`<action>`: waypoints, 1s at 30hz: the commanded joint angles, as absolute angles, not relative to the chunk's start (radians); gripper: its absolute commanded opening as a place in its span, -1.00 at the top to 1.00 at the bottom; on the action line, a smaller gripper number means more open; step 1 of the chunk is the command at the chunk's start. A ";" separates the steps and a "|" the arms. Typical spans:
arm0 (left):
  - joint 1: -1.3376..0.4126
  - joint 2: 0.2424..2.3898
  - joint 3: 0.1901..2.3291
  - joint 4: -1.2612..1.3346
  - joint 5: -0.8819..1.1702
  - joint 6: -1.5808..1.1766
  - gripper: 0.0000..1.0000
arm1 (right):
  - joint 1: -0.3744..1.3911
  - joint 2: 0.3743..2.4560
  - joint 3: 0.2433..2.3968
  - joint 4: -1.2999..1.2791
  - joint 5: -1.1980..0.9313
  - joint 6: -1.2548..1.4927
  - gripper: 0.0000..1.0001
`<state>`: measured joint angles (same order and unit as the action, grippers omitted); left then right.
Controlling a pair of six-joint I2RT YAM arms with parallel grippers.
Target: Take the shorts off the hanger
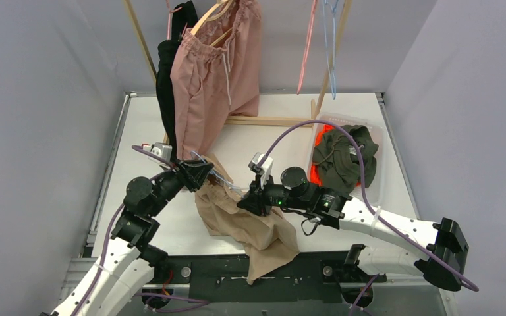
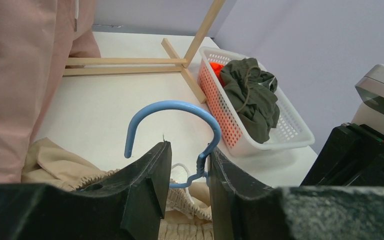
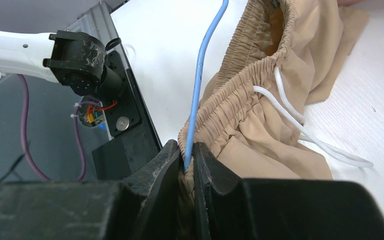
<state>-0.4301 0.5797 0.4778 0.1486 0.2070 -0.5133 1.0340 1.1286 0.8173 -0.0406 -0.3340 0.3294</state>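
Beige shorts (image 1: 244, 224) lie crumpled on the table between the arms, their gathered waist (image 3: 280, 100) still threaded on a blue wire hanger (image 2: 172, 105). My left gripper (image 2: 190, 150) is at the hanger's twisted neck, just under the hook, with its jaws narrowly apart around the wire. The right gripper (image 3: 186, 150) is shut on the waistband's edge, and the hanger's wire arm (image 3: 202, 75) runs down between its fingers too. In the top view the left gripper (image 1: 204, 172) and the right gripper (image 1: 245, 201) sit close together over the shorts. Pink shorts (image 1: 211, 85) hang on a wooden hanger at the back.
A white basket (image 1: 377, 191) at the right holds olive shorts (image 1: 342, 158) over orange shorts (image 1: 315, 174). A black garment (image 1: 166, 85) hangs beside the pink shorts. Bare pink and blue hangers (image 1: 329, 39) dangle from the wooden rack, whose base bars (image 2: 125, 61) cross the far table.
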 commanded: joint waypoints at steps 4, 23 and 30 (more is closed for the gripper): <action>-0.419 0.600 0.501 0.237 0.215 -0.535 0.36 | 1.032 1.112 0.835 0.057 -0.365 0.331 0.99; -0.419 0.580 0.598 0.000 0.012 -0.460 1.00 | 1.033 1.080 0.930 -0.139 -0.101 0.431 0.09; -0.419 0.641 0.642 -0.154 -0.117 -0.399 1.00 | 1.037 1.071 0.916 -0.202 -0.114 0.435 -0.24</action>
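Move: The blue hanger's hook neck already stands between the left hand's half-open fingers, within about 1 cm. The tan shorts' waistband corner, pinched with the hanger's end in the right hand's shut fingers, lies about 7 cm to the left hand's right, 6 cm back and 3 cm lower; the pink shorts' lower hem is roughly 6 cm ahead and 4 cm left. From the right hand the hook neck is some 7 cm left, 6 cm ahead, slightly above. The left fingers shut on the hanger's neck, then the hand carries it about 4 cm to the left, also forward and a little down, turning some 15 degrees counter-clockwise. As that pull starts, the right fingers open and let go of the waistband corner, the hand easing about 3 cm forward and right and rising slightly off the tan shorts. ##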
